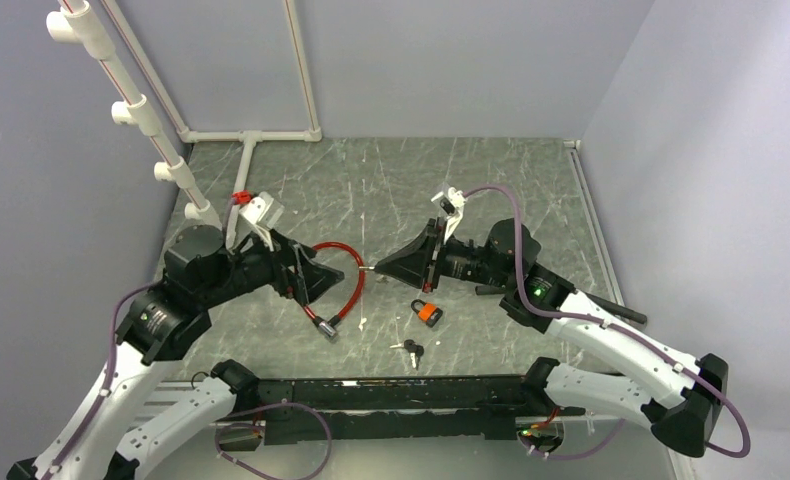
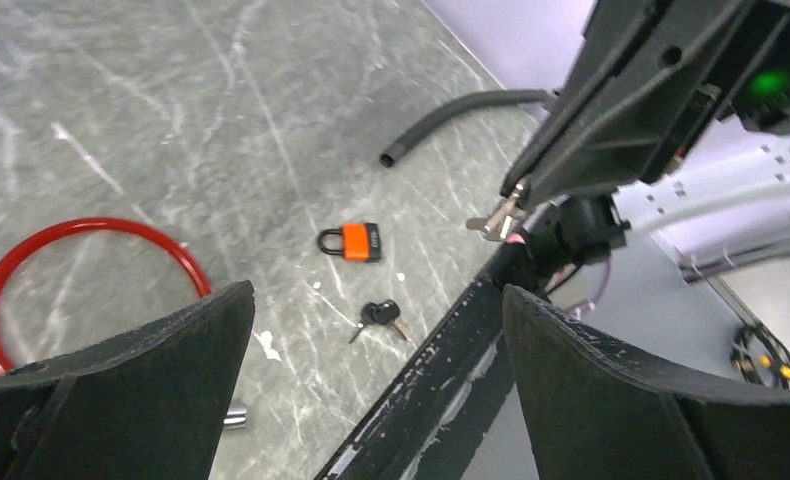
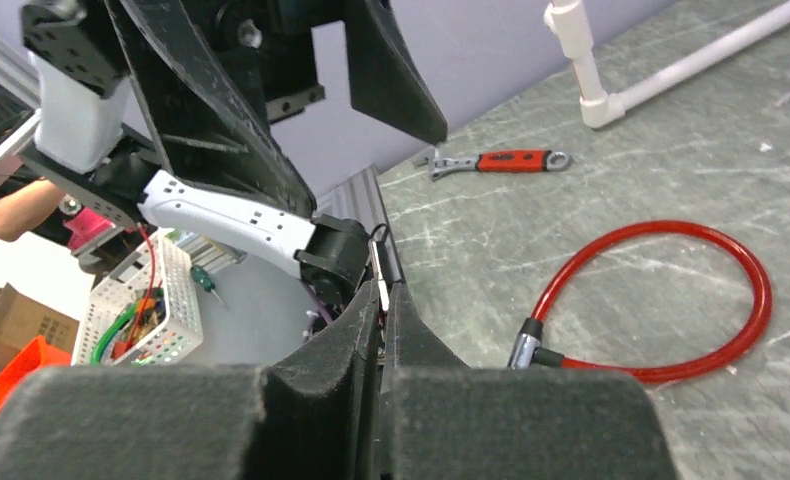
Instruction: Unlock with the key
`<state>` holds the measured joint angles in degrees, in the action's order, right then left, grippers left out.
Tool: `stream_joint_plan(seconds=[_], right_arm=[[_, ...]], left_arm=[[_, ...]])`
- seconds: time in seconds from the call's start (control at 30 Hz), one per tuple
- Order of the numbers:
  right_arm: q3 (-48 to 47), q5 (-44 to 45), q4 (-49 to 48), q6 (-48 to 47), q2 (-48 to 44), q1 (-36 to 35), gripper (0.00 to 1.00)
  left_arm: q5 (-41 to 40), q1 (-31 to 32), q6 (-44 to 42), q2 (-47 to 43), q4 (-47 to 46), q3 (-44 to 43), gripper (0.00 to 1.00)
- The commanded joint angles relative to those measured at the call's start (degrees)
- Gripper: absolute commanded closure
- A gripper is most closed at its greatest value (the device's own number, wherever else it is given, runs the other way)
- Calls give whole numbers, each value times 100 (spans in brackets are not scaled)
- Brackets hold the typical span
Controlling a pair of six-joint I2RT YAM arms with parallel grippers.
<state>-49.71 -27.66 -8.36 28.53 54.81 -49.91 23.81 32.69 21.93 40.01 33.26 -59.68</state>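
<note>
My right gripper is shut on a small silver key, whose blade sticks out of the tips toward the left arm. My left gripper faces it, open wide and holding nothing. A red cable lock lies looped on the table between the two grippers. Its metal lock end points toward the near edge. An orange padlock lies flat below the right gripper, apart from both grippers.
A black-headed bunch of keys lies near the front rail. A red-handled wrench rests by the white pipe frame at the back left. A black hose lies at the right.
</note>
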Motion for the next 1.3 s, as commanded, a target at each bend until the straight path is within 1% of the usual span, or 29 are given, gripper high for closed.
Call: stream_joint_plan(seconds=[0.0,0.07,0.13,0.2,0.3,0.37,0.4,0.43,0.47,0.5,0.57,0.6,0.67,0.77,0.87,0.97,1.1,1.2,1.27], right_arm=[[-154,331,198,82,-76,15,100],[-153,365,192,128,-82,16,100],[-164,404,230,152,-90,25,100],[-214,450,319,157,-79,34,100],[-400,786,693,396,-23,101,100],[-661,1230,1265,845,80,223,100],[-816,1496,1617,1242,138,321,100],[-956,1508,1880,1563,189,502,100],[-1024,1313,1988,1911,231,693,100],[-1015,954,1953,2205,226,855,100],[-873,561,1617,2713,136,1090,100],[-791,454,1502,2902,81,1198,100],[-707,313,1346,3062,13,1359,100],[-654,480,1454,2811,-73,1414,100],[-408,849,1555,2596,-254,1418,100],[-15,1107,1457,2537,-459,1423,100],[207,1343,1546,2421,-549,1424,100],[310,1426,1627,2356,-550,1431,100],[381,1439,1607,2323,-565,1431,100]], left_arm=[[-1143,-26,295,9,473,-269,1],[-1335,-26,322,40,620,-239,2],[-1789,-26,455,34,814,-171,5],[-2254,-26,715,42,1035,-129,8],[-2955,-27,1390,175,1646,-235,9],[-3364,-26,1886,334,2190,-412,10],[-3498,-26,2108,405,2423,-478,10],[-3571,-26,2276,457,2573,-526,10],[-3585,-26,2407,484,2658,-526,11],[-3553,-26,2513,485,2660,-487,11],[-3372,-26,2656,444,2422,-239,12],[-3264,-30,2711,420,2286,-45,13],[-3305,-26,2958,455,2234,153,14],[-3351,-28,3321,658,2350,330,18],[-3167,-26,3594,877,2231,676,22],[-3058,-26,4065,1201,2159,1108,22],[-2895,-26,4266,1597,1614,1725,23],[-3016,-26,4529,1788,1219,2004,27],[-3108,-26,4639,1833,857,2201,28]])
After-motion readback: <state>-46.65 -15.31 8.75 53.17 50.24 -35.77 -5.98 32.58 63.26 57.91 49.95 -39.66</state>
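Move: The left hand, open and empty, is above the red cable lock. The lock's metal barrel is roughly 31 cm below, 5 cm to its left and 2 cm ahead. From that hand the orange padlock is about 5 cm ahead and 18 cm right, the black keys 4 cm back and 14 cm right, both as low. From the right hand, which holds the silver keys, the barrel is some 4 cm ahead, 13 cm left and 32 cm down, the padlock 7 cm ahead and 9 cm right. Away to its left first, then steeply down about 25 cm, the left hand leaves the held key and drops towards the lock's barrel, swinging its fingers round from sideways to nearly straight down and narrowing them somewhat, still open. The right hand keeps its pinch on the key and swings some 7 cm forward and right, sinking late, while tipping down and turning clockwise. ##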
